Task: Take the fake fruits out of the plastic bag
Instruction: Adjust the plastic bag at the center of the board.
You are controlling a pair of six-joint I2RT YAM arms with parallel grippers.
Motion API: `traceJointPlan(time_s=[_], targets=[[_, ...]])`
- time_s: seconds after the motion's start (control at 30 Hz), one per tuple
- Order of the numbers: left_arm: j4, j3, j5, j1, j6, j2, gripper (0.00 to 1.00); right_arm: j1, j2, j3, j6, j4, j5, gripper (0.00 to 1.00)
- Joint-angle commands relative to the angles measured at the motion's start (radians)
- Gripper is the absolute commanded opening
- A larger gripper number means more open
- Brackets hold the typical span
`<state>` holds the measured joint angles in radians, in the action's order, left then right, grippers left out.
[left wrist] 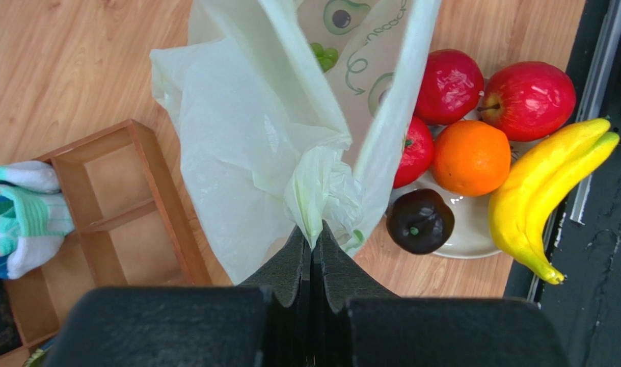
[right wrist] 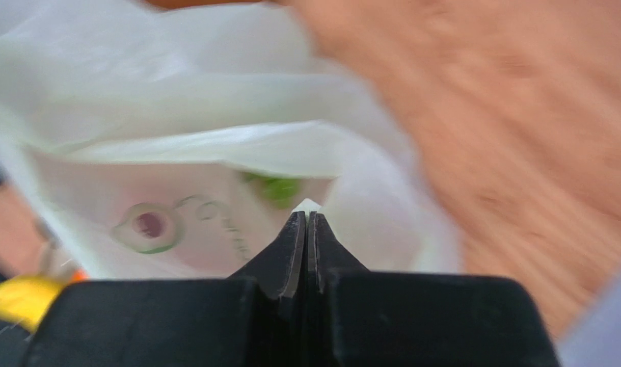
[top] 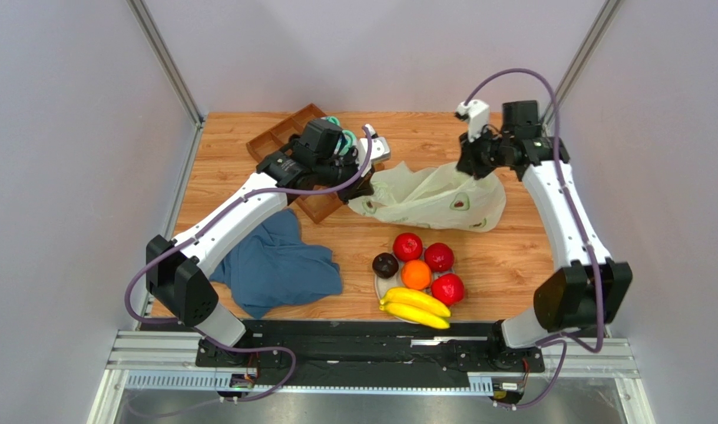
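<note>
The plastic bag [top: 433,199] hangs stretched between my two grippers, low over the table. My left gripper [top: 364,190] is shut on a bunched fold at the bag's left end [left wrist: 252,130], pinched at the fingertips of that gripper [left wrist: 315,229]. My right gripper [top: 484,172] is shut on the right end, and a small tip of the bag [right wrist: 214,153] pokes out between the closed tips of that gripper [right wrist: 306,214]. Green grapes [left wrist: 325,55] [right wrist: 279,189] show through the bag's open mouth. On a plate [top: 389,287] lie three red fruits [top: 438,257], an orange [top: 415,275], a dark one [top: 385,265] and bananas [top: 415,307].
A wooden compartment tray [top: 287,141] [left wrist: 137,214] sits at the back left under the left arm, with rolled teal socks [left wrist: 19,214] in it. A dark blue cloth [top: 278,265] lies at the front left. The plate [left wrist: 459,241] stands close to the table's near edge.
</note>
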<state>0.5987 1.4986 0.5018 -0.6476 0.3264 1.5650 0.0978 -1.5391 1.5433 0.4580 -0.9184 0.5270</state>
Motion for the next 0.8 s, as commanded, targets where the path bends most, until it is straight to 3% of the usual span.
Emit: traceJointPlan(time_s=[0.0,0.07,0.13,0.2,0.4,0.5,0.53,0.6,0.7,0.77], targets=[[-0.043,0.003,-0.034,-0.003,-0.023,-0.052,0.0,-0.089,0.131,0.006,0.067,0.297,-0.384,0.0],[-0.048,0.006,-0.034,-0.003,-0.026,-0.054,0.0,-0.142,0.108,0.055,0.061,0.309,-0.438,0.0],[-0.051,0.017,-0.046,-0.003,-0.042,-0.056,0.0,-0.214,0.102,0.077,-0.077,0.375,-0.585,0.0],[-0.071,0.023,-0.104,-0.004,-0.087,-0.057,0.0,-0.282,0.134,0.042,-0.218,0.421,-0.626,0.0],[-0.131,0.173,-0.359,0.008,-0.251,-0.04,0.0,-0.285,0.317,-0.228,-0.315,0.87,-0.549,0.0],[-0.149,0.424,-0.365,0.032,-0.233,0.102,0.0,-0.274,0.121,-0.065,-0.366,0.879,-0.437,0.0],[-0.134,0.625,-0.352,0.049,-0.231,0.224,0.0,-0.274,0.052,0.083,-0.416,0.847,-0.423,0.0],[-0.105,0.925,-0.353,0.069,-0.217,0.399,0.0,-0.273,-0.086,0.223,-0.459,0.86,-0.409,0.0],[-0.108,1.136,-0.375,0.085,-0.224,0.51,0.0,-0.254,-0.165,0.411,-0.463,0.908,-0.404,0.0],[-0.172,1.135,-0.359,0.085,-0.213,0.494,0.0,-0.253,-0.167,0.443,-0.427,0.943,-0.395,0.0]])
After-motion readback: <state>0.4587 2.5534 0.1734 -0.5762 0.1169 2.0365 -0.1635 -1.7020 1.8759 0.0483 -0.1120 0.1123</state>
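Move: Both hands already grip the rim of the plastic bag, some 20 cm apart. The bag's body lies about 17 cm to the left hand's right, 4 cm ahead and 16 cm below; from the right hand it is roughly 3 cm left, 2 cm back and 14 cm below. The heap of fruit on the plate is about 11 cm back, 13 cm right and 21 cm below the left hand; the wooden tray is some 20 cm ahead, 12 cm left and 22 cm below it. Keep both grippers shut on the bag's rim. Sweep the right gripper about 17 cm right while raising it, away from the nearly still left one, to pull the mouth wide; then swing both up and forward together, the left rising 25 cm in all, turning the left fingers counter-clockwise and up and the right ones clockwise until they point nearly level ahead. ##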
